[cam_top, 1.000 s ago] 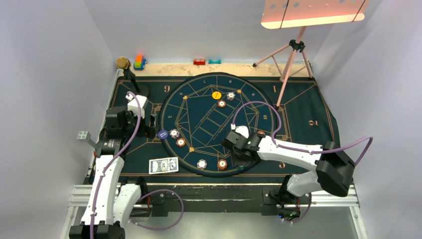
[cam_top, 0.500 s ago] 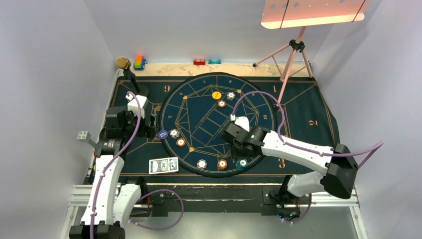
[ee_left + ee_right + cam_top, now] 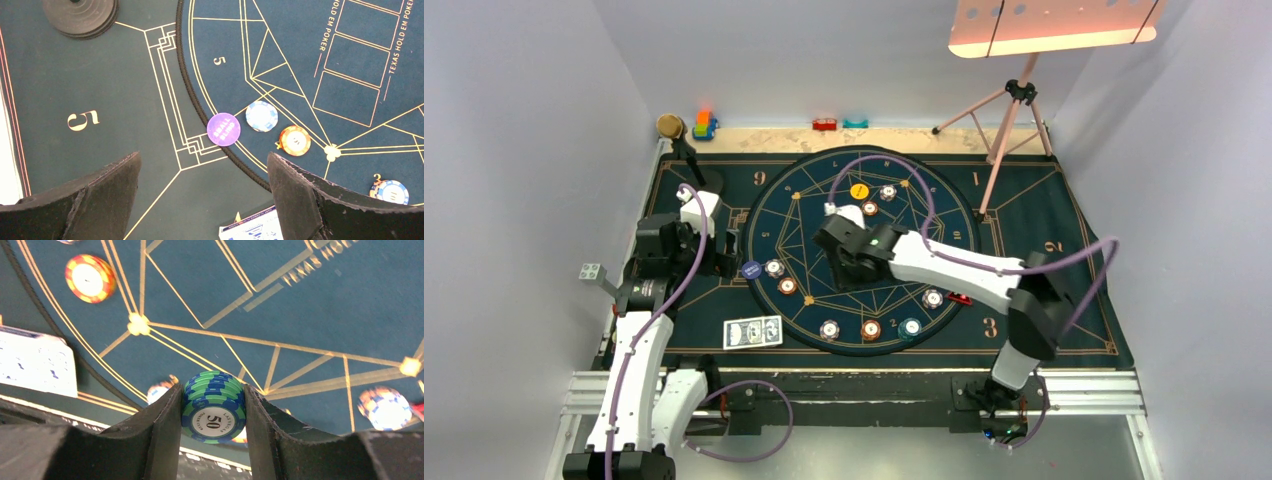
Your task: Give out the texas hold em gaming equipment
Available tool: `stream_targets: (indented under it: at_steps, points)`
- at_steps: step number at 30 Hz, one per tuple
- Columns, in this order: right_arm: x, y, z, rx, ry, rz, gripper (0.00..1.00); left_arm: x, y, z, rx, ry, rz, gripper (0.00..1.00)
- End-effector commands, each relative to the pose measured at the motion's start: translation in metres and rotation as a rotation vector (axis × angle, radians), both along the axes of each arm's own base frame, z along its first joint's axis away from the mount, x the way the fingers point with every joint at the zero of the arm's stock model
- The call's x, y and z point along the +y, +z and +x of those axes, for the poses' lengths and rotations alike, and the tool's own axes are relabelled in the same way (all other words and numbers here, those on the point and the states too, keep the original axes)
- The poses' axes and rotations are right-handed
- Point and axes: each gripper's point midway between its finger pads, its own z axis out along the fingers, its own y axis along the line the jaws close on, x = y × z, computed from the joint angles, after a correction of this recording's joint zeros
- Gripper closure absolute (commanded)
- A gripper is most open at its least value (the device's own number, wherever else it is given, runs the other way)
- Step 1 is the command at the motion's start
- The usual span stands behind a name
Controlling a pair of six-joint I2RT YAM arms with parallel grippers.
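Observation:
My right gripper [image 3: 849, 262] hovers over the middle of the round poker mat [image 3: 819, 175], shut on a small stack of teal poker chips [image 3: 214, 407] held flat between its fingers. More chips lie round the mat: white [image 3: 773, 267], orange-brown [image 3: 787, 285], teal [image 3: 910, 326]. A yellow disc [image 3: 859, 190] sits at the back and a dark-blue disc [image 3: 750, 269] at the left rim. A red-black marker [image 3: 960, 298] lies right of centre. The playing cards [image 3: 753, 331] lie front left. My left gripper [image 3: 729, 250] stands open above the felt, near the dark-blue disc [image 3: 223, 129].
A microphone on a round base [image 3: 694, 178] stands at the back left corner. A pink tripod [image 3: 1009, 120] stands at the back right. Small toy blocks [image 3: 705, 125] line the far edge. The right arm's purple cable [image 3: 904, 170] loops over the mat's back half.
My right arm has swung from the mat's front right towards its centre, carrying the teal chips. A teal chip, a white chip and the marker now show behind it. The left arm has not moved.

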Motion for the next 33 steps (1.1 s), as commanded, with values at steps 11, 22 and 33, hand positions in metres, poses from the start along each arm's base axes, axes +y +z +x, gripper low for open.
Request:
stream_targets:
  at_steps: [11, 22, 33]
  points:
    - [0.119, -0.031, -0.012, 0.012, 0.306, 0.052, 0.83, 0.001, 0.006, 0.005, -0.036, -0.005, 0.009, 0.00]
    - [0.139, -0.063, -0.017, 0.043, 0.353, 0.024, 0.77, 0.001, 0.007, 0.004, -0.042, -0.007, 0.008, 0.00]
    - [0.139, -0.074, -0.007, 0.015, 0.329, 0.000, 0.76, 0.000, 0.007, 0.004, -0.043, -0.012, 0.006, 0.00]
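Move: I still grip the green 50 chips in my right hand. The bare spot they are bound for, by the club mark, lies about 12 cm to its left, 2 cm back and 11 cm down. Around it at table height, from my right hand: the orange chip 15 cm left and 3 ahead, the blue-white stack 5 cm left and 8 back, the card deck 22 cm left and 8 back. From my left hand the spot is some 17 cm right, 7 back and 16 down. I swing my right hand about 12 cm left while sinking some 9 cm, first edging forward, then drawing back about 5 cm into the gap between the orange chip, card deck and blue-white stack. I turn the wrist some 20 degrees counter-clockwise, keep my pinch on the green chips throughout, and ease to a stop low over the mat. ##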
